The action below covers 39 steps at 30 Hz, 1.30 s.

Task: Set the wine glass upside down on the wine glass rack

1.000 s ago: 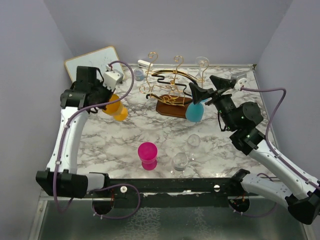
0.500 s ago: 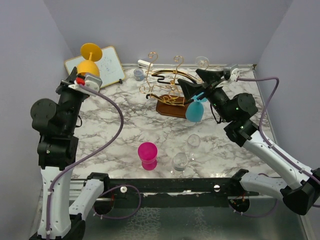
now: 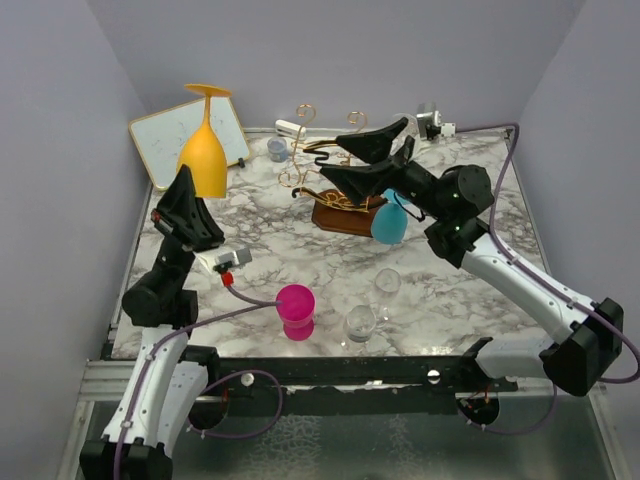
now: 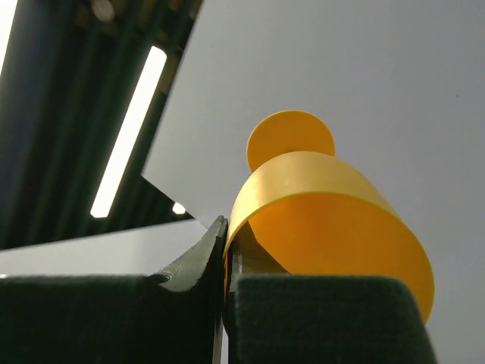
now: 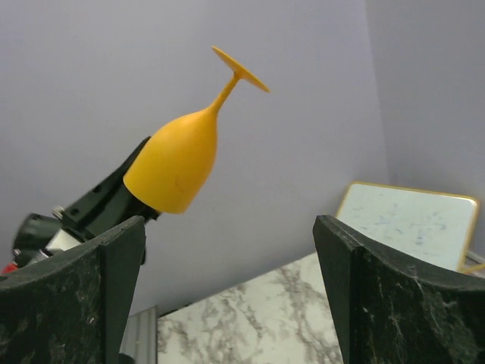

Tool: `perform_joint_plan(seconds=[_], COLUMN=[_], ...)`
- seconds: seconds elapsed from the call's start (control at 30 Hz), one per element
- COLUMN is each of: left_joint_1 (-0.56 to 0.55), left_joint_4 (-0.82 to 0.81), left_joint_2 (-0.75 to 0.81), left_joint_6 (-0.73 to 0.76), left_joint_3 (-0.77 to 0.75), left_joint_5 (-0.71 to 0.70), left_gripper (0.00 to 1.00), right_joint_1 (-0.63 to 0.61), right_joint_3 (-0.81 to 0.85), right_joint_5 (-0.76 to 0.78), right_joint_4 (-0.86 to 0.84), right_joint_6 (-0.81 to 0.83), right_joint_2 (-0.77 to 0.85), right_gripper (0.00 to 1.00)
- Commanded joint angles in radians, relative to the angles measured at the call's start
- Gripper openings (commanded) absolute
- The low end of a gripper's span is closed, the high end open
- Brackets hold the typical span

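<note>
My left gripper [image 3: 197, 200] is shut on the rim of the orange wine glass [image 3: 205, 150] and holds it high over the table's left side, bowl down and foot up. In the left wrist view the rim of the wine glass [image 4: 326, 220] sits pinched between the fingers of the left gripper [image 4: 225, 236]. The wine glass rack [image 3: 328, 168], gold wire on a brown base [image 3: 345, 213], stands at the back centre. My right gripper [image 3: 362, 160] hovers open in front of the rack, facing left. Between its fingers [image 5: 91, 296] the wine glass [image 5: 178, 159] shows, well apart.
A blue glass [image 3: 388, 223] hangs at the rack's right side, under my right arm. A pink cup [image 3: 296, 310] and two clear glasses [image 3: 360, 322] [image 3: 388, 282] stand near the front edge. A whiteboard [image 3: 175, 135] leans at the back left, a small grey cup [image 3: 277, 149] beside it.
My left arm swung up, and the orange glass now points foot-up, nearer the table's middle. The right gripper turned left across the rack and its jaws narrowed slightly.
</note>
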<state>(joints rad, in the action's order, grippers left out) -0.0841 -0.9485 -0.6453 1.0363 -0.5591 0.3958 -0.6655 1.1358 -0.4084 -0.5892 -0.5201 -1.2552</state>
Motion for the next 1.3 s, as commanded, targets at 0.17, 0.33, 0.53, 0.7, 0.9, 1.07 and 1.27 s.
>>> perform_joint_plan(seconds=[0.17, 0.33, 0.53, 0.7, 0.9, 1.07, 1.27], left_joint_1=[-0.01, -0.025, -0.054, -0.063, -0.068, -0.069, -0.078], left_joint_4=[-0.818, -0.818, -0.819, -0.817, -0.815, -0.804, -0.803], left_joint_2=[-0.199, -0.221, -0.248, -0.268, -0.274, -0.286, -0.3], left_joint_6=[0.311, 0.343, 0.371, 0.385, 0.397, 0.418, 0.436], left_joint_3=[0.161, 0.159, 0.14, 0.131, 0.133, 0.132, 0.122], left_joint_5=[0.195, 0.226, 0.269, 0.292, 0.322, 0.335, 0.35], left_gripper=[0.0, 0.0, 0.0, 0.0, 0.0, 0.0, 0.0], right_joint_1=[0.003, -0.001, -0.033, -0.06, -0.073, -0.093, -0.124], right_joint_3=[0.091, 0.161, 0.263, 0.335, 0.401, 0.472, 0.506], right_joint_5=[-0.208, -0.201, -0.169, -0.133, -0.1, -0.106, -0.076], right_joint_4=[-0.278, -0.416, -0.475, -0.496, -0.495, -0.493, -0.459], right_joint_6=[-0.35, -0.521, -0.62, -0.64, -0.643, -0.655, -0.615], right_joint_2=[-0.218, -0.351, -0.484, -0.541, -0.592, -0.652, -0.679], right_gripper=[0.81, 0.72, 0.68, 0.67, 0.67, 0.67, 0.66])
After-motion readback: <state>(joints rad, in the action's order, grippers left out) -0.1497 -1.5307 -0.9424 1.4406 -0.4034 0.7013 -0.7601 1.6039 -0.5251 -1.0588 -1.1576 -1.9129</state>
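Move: My left hand holds the upturned yellow wine glass by its rim, its middle about 8 cm above that hand, 5 cm ahead and 2 cm right. My open right hand is about 28 cm to the left hand's right, 2 cm farther out. From the right hand the glass lies about 27 cm left, 3 cm ahead, 8 cm up; the rack 22 cm ahead, 2 cm right, 30 cm below; the pink glass 12 cm left, 7 cm back, 38 cm below. I bring both hands together for a handover in the air: my right hand sweeps about 12 cm left and a little forward towards the stem, turning counter-clockwise while its fingers tip upward and narrow to about two-thirds open. My left hand keeps its rim pinch, shifts some 6 cm right and sinks 4 cm, and tilts some 30 degrees so that the foot leans right and back towards my right fingers. ##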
